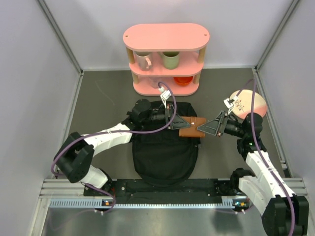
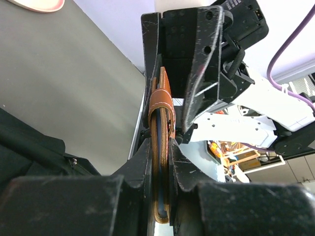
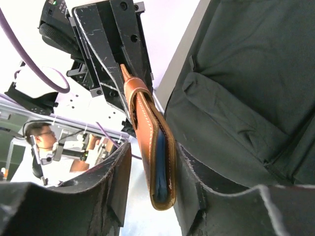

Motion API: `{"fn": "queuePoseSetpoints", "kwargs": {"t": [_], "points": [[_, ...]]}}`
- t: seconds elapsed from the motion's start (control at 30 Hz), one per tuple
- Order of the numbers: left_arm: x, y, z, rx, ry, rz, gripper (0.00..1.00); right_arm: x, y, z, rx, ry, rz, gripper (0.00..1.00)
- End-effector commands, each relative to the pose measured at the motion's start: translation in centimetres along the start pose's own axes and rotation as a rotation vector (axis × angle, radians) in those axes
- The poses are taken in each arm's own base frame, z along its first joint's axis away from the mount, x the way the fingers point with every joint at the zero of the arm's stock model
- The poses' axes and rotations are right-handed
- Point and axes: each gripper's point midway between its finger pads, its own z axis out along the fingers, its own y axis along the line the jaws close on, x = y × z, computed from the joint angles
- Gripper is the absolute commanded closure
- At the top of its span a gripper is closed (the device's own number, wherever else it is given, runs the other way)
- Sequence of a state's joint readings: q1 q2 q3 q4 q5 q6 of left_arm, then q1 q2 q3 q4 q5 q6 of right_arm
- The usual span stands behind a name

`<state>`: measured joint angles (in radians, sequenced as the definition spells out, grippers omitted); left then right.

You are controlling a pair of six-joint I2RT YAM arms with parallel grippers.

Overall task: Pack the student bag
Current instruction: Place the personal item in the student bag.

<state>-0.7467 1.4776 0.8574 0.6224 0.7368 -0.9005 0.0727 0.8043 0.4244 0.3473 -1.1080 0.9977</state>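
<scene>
The student bag (image 1: 165, 152) lies flat and black in the middle of the table, also seen in the right wrist view (image 3: 246, 88). Held above its upper edge is a brown leather wallet (image 1: 191, 126) with a blue insert. My left gripper (image 1: 178, 123) is shut on the wallet's left end, both pads pressed against it (image 2: 162, 152). My right gripper (image 1: 202, 129) straddles the other end (image 3: 155, 172). One of its fingers (image 3: 192, 167) touches the leather (image 3: 152, 142). The other finger (image 3: 115, 172) still stands off it with a gap.
A pink shelf (image 1: 166, 37) stands at the back, holding a white mug (image 1: 143, 60), a green mug (image 1: 171, 59) and a red bowl (image 1: 183, 80). A pink plate (image 1: 248, 103) lies at the right by the wall. Grey walls close in both sides.
</scene>
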Motion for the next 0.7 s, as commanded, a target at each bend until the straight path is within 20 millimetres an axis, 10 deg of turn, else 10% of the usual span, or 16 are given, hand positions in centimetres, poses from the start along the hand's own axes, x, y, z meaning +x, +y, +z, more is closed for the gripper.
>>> {"fn": "queuePoseSetpoints", "kwargs": {"t": [0.0, 0.13, 0.27, 0.43, 0.67], "points": [[-2.0, -2.4, 0.4, 0.085, -0.051, 0.071, 1.00, 0.1, 1.2, 0.1, -0.060, 0.018, -0.050, 0.65], [-1.9, -2.2, 0.4, 0.079, -0.047, 0.068, 1.00, 0.2, 1.1, 0.1, -0.056, 0.016, -0.047, 1.00], [-1.1, -0.8, 0.2, 0.008, -0.023, 0.072, 0.40, -0.3, -0.2, 0.2, 0.008, -0.028, -0.022, 1.00], [-1.6, 5.5, -4.1, -0.468, -0.052, 0.187, 0.04, 0.0, -4.7, -0.9, 0.282, -0.084, 0.021, 1.00], [-4.4, 11.6, -12.7, -1.062, 0.013, 0.354, 0.01, -0.3, -6.7, -2.3, 0.425, -0.199, 0.053, 1.00]]}}
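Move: The personal item, a brown wallet held on edge in the left fingers, has its middle about 4 cm left of the still-open right hand, 1 cm ahead and level with it; from the left hand, about 4 cm right and 1 cm back. The student bag's middle lies some 15 cm left, 2 cm back and 22 cm below the right hand; the plate is about 26 cm right, 20 cm ahead and 24 cm below. Right hand pinches the personal item and lowers it about 6 cm; left lets go, withdrawing leftward, forward and down. ##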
